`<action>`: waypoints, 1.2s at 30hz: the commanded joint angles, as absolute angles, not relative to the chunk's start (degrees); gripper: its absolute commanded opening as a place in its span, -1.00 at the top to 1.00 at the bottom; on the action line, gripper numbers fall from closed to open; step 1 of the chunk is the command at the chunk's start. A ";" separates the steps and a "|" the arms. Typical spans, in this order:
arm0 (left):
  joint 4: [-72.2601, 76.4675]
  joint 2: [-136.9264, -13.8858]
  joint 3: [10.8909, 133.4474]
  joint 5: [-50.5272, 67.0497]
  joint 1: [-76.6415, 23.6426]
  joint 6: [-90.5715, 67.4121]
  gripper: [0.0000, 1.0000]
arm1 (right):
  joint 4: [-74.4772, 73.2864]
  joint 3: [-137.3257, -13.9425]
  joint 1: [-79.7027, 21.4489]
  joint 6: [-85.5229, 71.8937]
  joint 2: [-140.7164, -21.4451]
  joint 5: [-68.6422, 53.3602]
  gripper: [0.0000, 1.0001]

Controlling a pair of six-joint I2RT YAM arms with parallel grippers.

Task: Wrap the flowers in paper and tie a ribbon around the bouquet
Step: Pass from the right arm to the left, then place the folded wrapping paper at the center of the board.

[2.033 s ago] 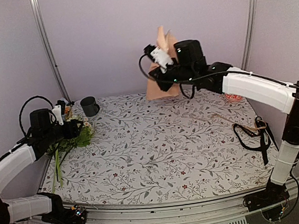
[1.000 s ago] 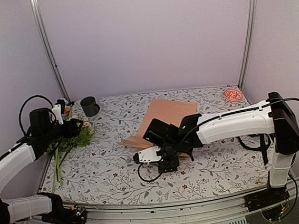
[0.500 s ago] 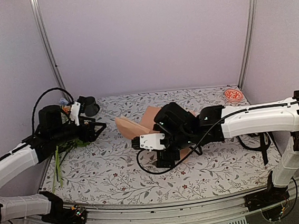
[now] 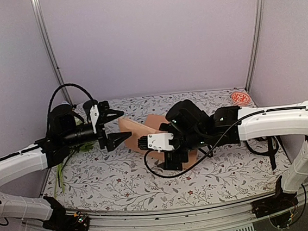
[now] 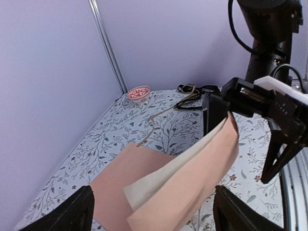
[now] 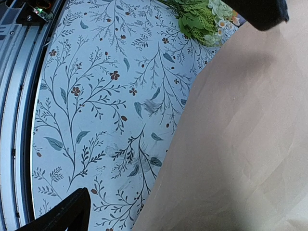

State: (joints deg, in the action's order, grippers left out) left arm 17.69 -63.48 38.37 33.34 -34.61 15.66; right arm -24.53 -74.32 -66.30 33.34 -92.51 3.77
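Note:
The peach-orange paper (image 4: 135, 134) lies mid-table with its left part curled up and folded over. In the left wrist view the raised flap of the paper (image 5: 192, 168) leans against one finger (image 5: 214, 111) of my right gripper (image 4: 174, 160), whose jaws stand wide apart and clamp nothing. My left gripper (image 4: 119, 125) is open and hovers just left of the fold, facing it. The flowers (image 4: 73, 150) lie at the table's left edge behind the left arm, and their blooms also show in the right wrist view (image 6: 204, 21). The black ribbon (image 4: 265, 137) lies at the right edge.
A dark mug (image 4: 91, 107) stands at the back left, partly behind my left gripper. A small red bowl (image 4: 240, 97) sits at the back right. A thin tan cord (image 5: 159, 113) runs from the ribbon towards the paper. The floral table cover (image 4: 122, 178) spans the table.
My left arm has swung from the flowers over to the paper's left edge and opened wider. The right gripper has let the paper go and opened fully; the paper's left part now stands curled up.

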 commanded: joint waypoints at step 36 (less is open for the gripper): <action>-2.15 -70.13 46.14 28.78 -47.08 31.57 1.00 | -40.24 -79.16 -44.54 29.80 -83.43 -43.61 -0.98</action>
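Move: The paper's raised left corner stands between the left hand's open fingers, about 3 cm to its right, 1 cm back and 3 cm lower. The flowers lie some 16 cm ahead, 26 cm to the left of that hand and 24 cm below. From the wide-open right hand, the same corner is about 4 cm ahead, 10 cm left and 5 cm higher. Left fingers pinch the raised corner, easing some 5 cm right and back; open right hand withdraws rightward, rising. ##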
